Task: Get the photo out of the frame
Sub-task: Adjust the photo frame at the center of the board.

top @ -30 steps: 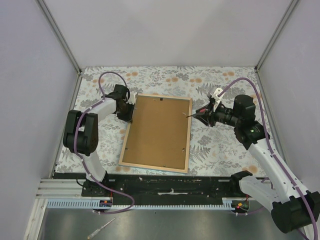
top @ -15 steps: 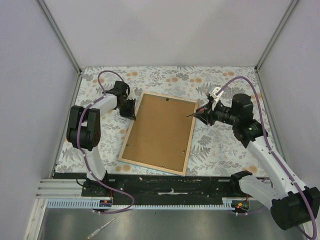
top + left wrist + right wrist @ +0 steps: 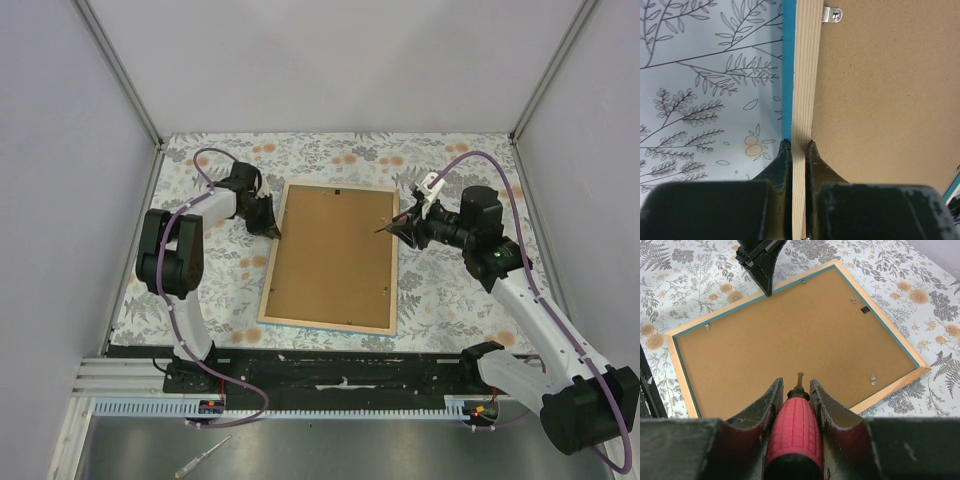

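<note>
The frame lies face down on the floral table cover, showing its light wood back and a thin blue edge. Inside it the photo shows only its plain brown board back; the picture side is hidden. My left gripper is shut on the frame's left wooden strip, one finger on each side. My right gripper hovers by the frame's upper right edge. It is shut on a red-handled screwdriver whose tip points over the board.
Small metal clips sit around the inside of the frame's back. Floral table cover lies on both sides of the frame. Side walls stand left and right, and a black rail runs along the near edge.
The frame has swung from slanted to nearly square with the table, its lower end shifting right. My left gripper has shut on the frame's left strip. The right gripper drifted slightly.
</note>
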Available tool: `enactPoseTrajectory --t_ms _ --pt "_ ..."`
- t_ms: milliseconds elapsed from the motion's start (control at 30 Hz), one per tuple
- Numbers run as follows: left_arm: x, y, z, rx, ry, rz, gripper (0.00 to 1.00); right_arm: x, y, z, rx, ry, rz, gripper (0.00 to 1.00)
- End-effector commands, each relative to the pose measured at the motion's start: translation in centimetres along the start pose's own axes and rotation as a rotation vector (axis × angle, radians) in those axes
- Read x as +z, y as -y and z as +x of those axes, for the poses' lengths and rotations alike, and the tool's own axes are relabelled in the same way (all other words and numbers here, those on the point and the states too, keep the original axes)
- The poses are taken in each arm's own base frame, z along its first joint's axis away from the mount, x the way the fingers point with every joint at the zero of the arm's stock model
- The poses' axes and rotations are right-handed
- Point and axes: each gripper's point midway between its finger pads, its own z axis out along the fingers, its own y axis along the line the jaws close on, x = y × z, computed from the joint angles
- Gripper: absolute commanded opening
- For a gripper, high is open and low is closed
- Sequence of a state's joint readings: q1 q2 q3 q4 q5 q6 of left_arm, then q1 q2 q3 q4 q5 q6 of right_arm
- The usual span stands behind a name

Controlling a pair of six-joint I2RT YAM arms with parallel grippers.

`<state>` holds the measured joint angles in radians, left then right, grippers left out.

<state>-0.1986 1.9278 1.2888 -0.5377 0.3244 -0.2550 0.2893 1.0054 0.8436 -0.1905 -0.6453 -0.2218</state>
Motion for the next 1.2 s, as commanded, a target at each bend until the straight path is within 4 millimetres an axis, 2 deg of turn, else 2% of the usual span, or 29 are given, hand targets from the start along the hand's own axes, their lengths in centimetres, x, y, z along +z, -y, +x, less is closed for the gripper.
enactPoseTrajectory --t_ms 0,133,433,533,633,767,900,1000,1033,1067,1167 --pt "1.0 3.5 -0.4 -0.121 0.017 0.141 0.02 0.1 0.8 -1.2 -0.05 0.041 0.032 0.0" --pt "0.9 5.6 1.0 -0.104 0.019 0.185 0.04 0.2 1.0 -1.0 -0.047 0.036 0.034 0.0" --pt "0.3 8.8 2.2 -0.021 0.028 0.238 0.38 0.5 1.3 -0.9 -0.036 0.034 0.044 0.0" --pt "0.0 10.2 2.5 0.015 0.033 0.256 0.46 0.8 1.5 -0.7 -0.022 0.031 0.043 0.0" --pt "-0.5 10.5 2.1 0.043 0.053 0.252 0.49 1.2 2.0 -0.5 -0.018 0.025 0.053 0.0" --pt "-2.1 9.2 -0.5 0.058 0.116 0.221 0.55 2.1 2.9 -1.0 -0.01 0.019 0.059 0.0" --pt "-3.7 6.8 -4.4 0.105 0.196 0.174 0.57 3.4 3.8 -3.3 -0.018 0.047 0.045 0.0" --pt "-3.9 5.4 -7.0 0.17 0.265 0.107 0.57 4.8 5.2 -6.0 -0.021 0.095 0.043 0.0" --pt "-3.9 5.4 -7.7 0.179 0.283 0.101 0.57 5.5 5.6 -6.4 -0.009 0.102 0.039 0.0" --pt "-3.8 5.5 -8.3 0.187 0.298 0.106 0.57 5.9 6.0 -8.0 -0.014 0.139 0.039 0.0" --pt "-2.8 6.5 -9.5 0.188 0.296 0.155 0.57 8.3 7.2 -9.3 0.03 0.177 0.032 0.0"
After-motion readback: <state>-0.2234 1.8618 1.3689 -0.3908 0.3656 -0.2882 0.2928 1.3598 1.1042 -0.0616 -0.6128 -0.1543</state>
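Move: The left hand still pinches the frame's left rail; the board's centre lies about 17 cm to its right and level with it, 2 cm lower. The frame's middle is some 16 cm right and 5 cm back, the black hanger about 17 cm right and 14 cm ahead. From the right hand, the frame's middle is roughly 14 cm left, 5 cm ahead and 21 cm below. Left slides the frame's rail right some 8 cm, releases, rises forward; right advances the held screwdriver about 9 cm. ##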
